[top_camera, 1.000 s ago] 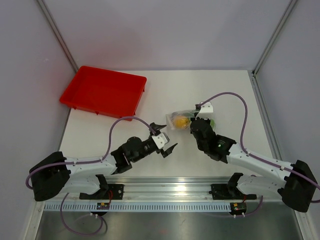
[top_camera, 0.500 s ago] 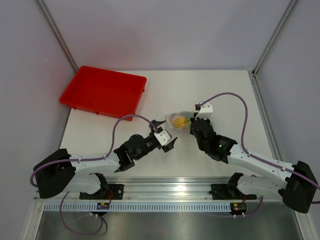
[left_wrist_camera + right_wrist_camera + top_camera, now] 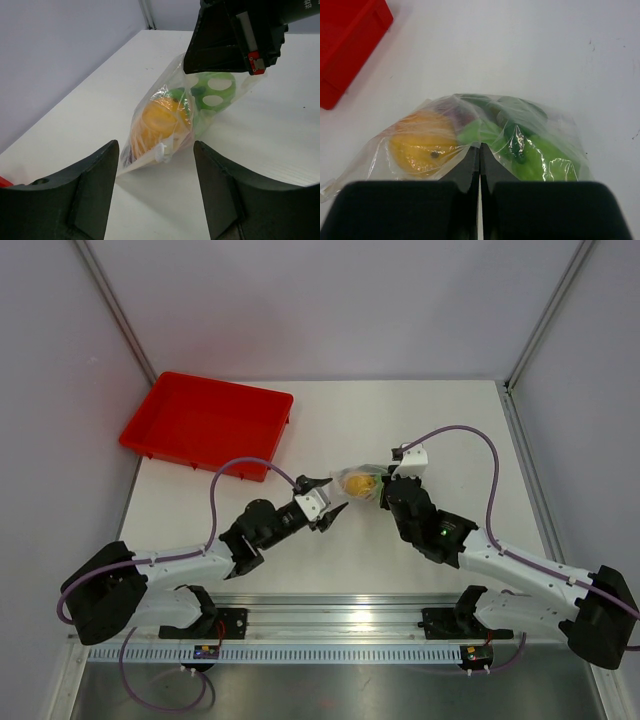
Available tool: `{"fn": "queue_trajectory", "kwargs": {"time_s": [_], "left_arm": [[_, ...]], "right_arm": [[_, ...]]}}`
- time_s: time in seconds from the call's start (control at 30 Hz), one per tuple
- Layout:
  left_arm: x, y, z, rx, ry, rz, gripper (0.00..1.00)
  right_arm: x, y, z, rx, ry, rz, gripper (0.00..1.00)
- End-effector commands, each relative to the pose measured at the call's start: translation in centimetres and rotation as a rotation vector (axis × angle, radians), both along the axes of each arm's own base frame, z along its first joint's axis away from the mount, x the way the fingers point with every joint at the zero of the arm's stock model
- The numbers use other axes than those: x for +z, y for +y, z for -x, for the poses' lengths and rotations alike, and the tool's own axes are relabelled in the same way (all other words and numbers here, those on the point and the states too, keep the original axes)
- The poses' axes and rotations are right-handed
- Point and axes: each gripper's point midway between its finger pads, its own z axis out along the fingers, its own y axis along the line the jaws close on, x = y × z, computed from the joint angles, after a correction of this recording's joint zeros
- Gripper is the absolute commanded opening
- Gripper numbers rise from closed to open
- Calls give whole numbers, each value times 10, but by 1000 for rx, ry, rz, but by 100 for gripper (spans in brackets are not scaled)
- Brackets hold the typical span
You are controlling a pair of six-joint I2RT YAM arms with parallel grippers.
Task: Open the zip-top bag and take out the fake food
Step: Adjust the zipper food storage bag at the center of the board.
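Note:
The zip-top bag (image 3: pixel 358 483) hangs above mid-table, a clear crinkly pouch tilted up at its right end. Inside it is the fake food: a round yellow piece (image 3: pixel 161 116), green pieces (image 3: pixel 215 92) and a bit of purple (image 3: pixel 460 109). My right gripper (image 3: pixel 480 148) is shut on a fold of the bag's plastic; it looms dark over the bag (image 3: pixel 235 35) in the left wrist view. My left gripper (image 3: pixel 155 150) is open just short of the bag's near end, where a small white slider (image 3: pixel 162 152) sits level with its fingertips. Nothing is gripped between its jaws.
A red tray (image 3: pixel 205 425) stands at the back left, its corner (image 3: pixel 345 45) showing in the right wrist view. Metal frame posts rise at the table's back corners, and purple cables loop off both arms.
My left arm has reached forward until its tips meet the bag's near end, and its jaws have narrowed. The right gripper and the bag have hardly moved.

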Motion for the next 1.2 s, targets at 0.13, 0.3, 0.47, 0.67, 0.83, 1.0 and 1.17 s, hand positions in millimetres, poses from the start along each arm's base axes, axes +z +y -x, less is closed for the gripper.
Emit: {"fn": "queue_trajectory", "kwargs": {"time_s": [0.13, 0.3, 0.47, 0.67, 0.83, 1.0, 1.17], "left_arm": [[17, -12, 6, -77, -39, 30, 64], [16, -13, 3, -65, -36, 29, 54], [16, -12, -4, -46, -19, 31, 33], [20, -13, -7, -40, -22, 42, 32], [20, -13, -9, -36, -17, 38, 27], [18, -15, -10, -43, -9, 18, 4], [17, -16, -10, -48, -1, 8, 0]], "right_arm": [[18, -1, -1, -4, -37, -47, 1], [19, 0, 0, 2, -41, -59, 1], [17, 3, 0, 17, -35, -61, 1], [15, 4, 0, 22, -29, -54, 1], [14, 5, 0, 27, -26, -55, 1], [15, 6, 0, 32, -26, -62, 1], [18, 3, 2, 32, -34, -66, 2]]}}
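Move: The near-left end of the bag's zipper edge sits almost between the left fingertips, about 1 cm farther out, 1 cm to the right and 1 cm lower. From the left hand, the yellow fake food in the bag lies some 4 cm ahead, 6 cm right and 5 cm below; the green fake food is roughly 8 cm ahead, 17 cm right, 6 cm below. From the right hand, already pinching the bag, that zipper end lies about 12 cm left, 4 cm back, about level. Lower the part-open left gripper about 1 cm, easing slightly back and right, then creep forward roughly 1 cm, so the bag's near-left zipper end comes between its fingers. Close the fingers in two stages, from about two-thirds open to nearly shut, and pinch that end. Keep the right gripper shut and still on its part of the zipper edge. ##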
